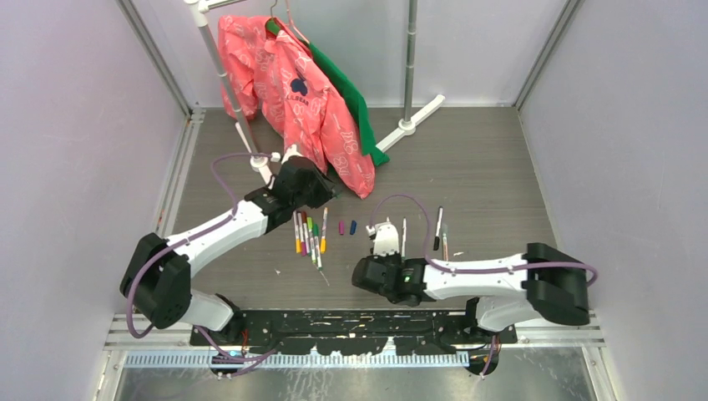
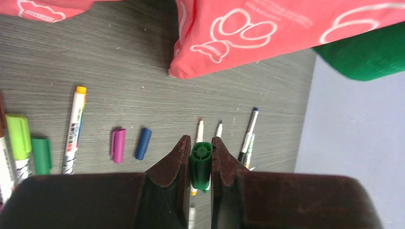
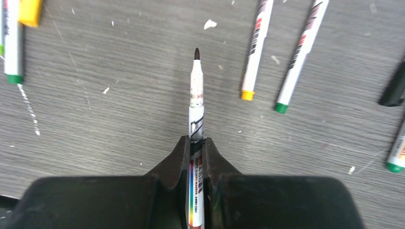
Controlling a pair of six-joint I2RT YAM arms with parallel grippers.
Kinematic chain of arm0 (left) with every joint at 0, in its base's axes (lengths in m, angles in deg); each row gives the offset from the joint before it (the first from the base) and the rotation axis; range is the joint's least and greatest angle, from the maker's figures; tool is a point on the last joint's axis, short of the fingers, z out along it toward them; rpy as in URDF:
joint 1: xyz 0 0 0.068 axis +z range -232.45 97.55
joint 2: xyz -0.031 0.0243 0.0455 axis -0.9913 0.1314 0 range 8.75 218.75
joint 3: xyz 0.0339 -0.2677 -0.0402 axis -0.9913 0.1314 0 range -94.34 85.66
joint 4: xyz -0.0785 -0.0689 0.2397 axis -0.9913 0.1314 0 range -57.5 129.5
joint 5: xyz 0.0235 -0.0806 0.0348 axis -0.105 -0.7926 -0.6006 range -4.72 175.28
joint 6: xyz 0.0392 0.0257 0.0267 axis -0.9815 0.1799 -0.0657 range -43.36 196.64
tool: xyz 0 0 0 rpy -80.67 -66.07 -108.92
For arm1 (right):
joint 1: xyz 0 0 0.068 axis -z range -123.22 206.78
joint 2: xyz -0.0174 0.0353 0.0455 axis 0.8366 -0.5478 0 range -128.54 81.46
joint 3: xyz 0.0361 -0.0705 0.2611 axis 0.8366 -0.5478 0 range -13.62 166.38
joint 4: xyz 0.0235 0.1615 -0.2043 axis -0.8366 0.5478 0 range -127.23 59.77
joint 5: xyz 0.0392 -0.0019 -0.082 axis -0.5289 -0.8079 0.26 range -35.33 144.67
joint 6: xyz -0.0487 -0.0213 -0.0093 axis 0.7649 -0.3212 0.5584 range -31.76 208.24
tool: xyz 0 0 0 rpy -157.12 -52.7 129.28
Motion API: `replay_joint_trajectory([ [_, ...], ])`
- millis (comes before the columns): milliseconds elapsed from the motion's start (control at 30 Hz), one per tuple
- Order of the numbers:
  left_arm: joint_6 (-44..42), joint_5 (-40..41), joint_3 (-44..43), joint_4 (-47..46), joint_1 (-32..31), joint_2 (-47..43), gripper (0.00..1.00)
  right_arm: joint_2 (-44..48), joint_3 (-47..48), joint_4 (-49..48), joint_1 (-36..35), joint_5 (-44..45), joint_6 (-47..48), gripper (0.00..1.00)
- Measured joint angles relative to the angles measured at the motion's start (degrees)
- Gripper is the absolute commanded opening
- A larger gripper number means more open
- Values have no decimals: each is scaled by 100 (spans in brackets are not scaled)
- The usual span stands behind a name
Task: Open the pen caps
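Note:
My left gripper (image 2: 200, 145) is shut on a dark green pen cap (image 2: 200, 167), held above the table with no pen in it. My right gripper (image 3: 197, 143) is shut on a white pen barrel (image 3: 196, 90) whose bare dark tip points away from me. A purple cap (image 2: 117, 145) and a blue cap (image 2: 143, 143) lie loose side by side on the table. To their left lie a pen with a yellow cap (image 2: 81, 89), a light green cap (image 2: 18, 136) and a green cap (image 2: 41, 155). From above, the left gripper (image 1: 327, 192) hangs over the capped pens (image 1: 309, 236), and the right gripper (image 1: 384, 238) is beside the loose caps.
Uncapped pens (image 2: 249, 131) lie right of the loose caps, and two more white barrels (image 3: 256, 47) (image 3: 301, 57) lie ahead of my right gripper. A pink garment (image 1: 309, 100) and a green one (image 1: 351, 100) hang from a white rack (image 1: 409, 125) at the back. Grey walls close both sides.

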Motion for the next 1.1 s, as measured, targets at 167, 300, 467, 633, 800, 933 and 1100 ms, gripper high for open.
replay_joint_trajectory([
  [167, -452, -105, 57, 203, -42, 63, 0, 726, 35, 422, 94, 343, -66, 1],
  [300, -820, 20, 66, 505, -293, 170, 4, 852, 92, 640, 581, 444, -83, 1],
  [467, -1073, 258, 63, 787, -704, 437, 10, 841, 92, 682, 1311, 407, 24, 1],
  [633, -1145, 363, 63, 931, -898, 863, 17, 603, 92, 472, 1834, 205, 247, 1],
  [800, -1139, 417, 79, 927, -901, 1073, 26, 245, 92, 195, 2127, -31, 466, 3],
  [933, -1123, 457, 149, 925, -914, 1152, 33, -9, 92, -26, 2249, -181, 584, 10],
  [1100, -1106, 461, 227, 922, -929, 1202, 36, -267, 122, -199, 2332, -310, 691, 23],
])
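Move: My left hand, holding the green cap, is bound for a table spot about 5 cm back and 15 cm below. From this hand, the purple cap is 4 cm back, 2 right; the blue cap 4 back, 5 right; the yellow-capped pen 5 back, 3 left. My right hand takes its uncapped pen to the green-ended pen, 10 cm ahead, 8 right, 3 below; the yellow-ended pen is 10 ahead, 3 right, the black-capped pen 12 ahead, 17 right. I lower my left hand about 13 cm while drawing it back 7, tipping the fingers steeper down with some 30 degrees of turn, and open them to release the green cap beside the purple one. My right hand keeps its pinch on the uncapped pen, lifts it about 4 cm, carries it forward and right over the loose pens, turning clockwise, then sinks towards the green-ended pen. ##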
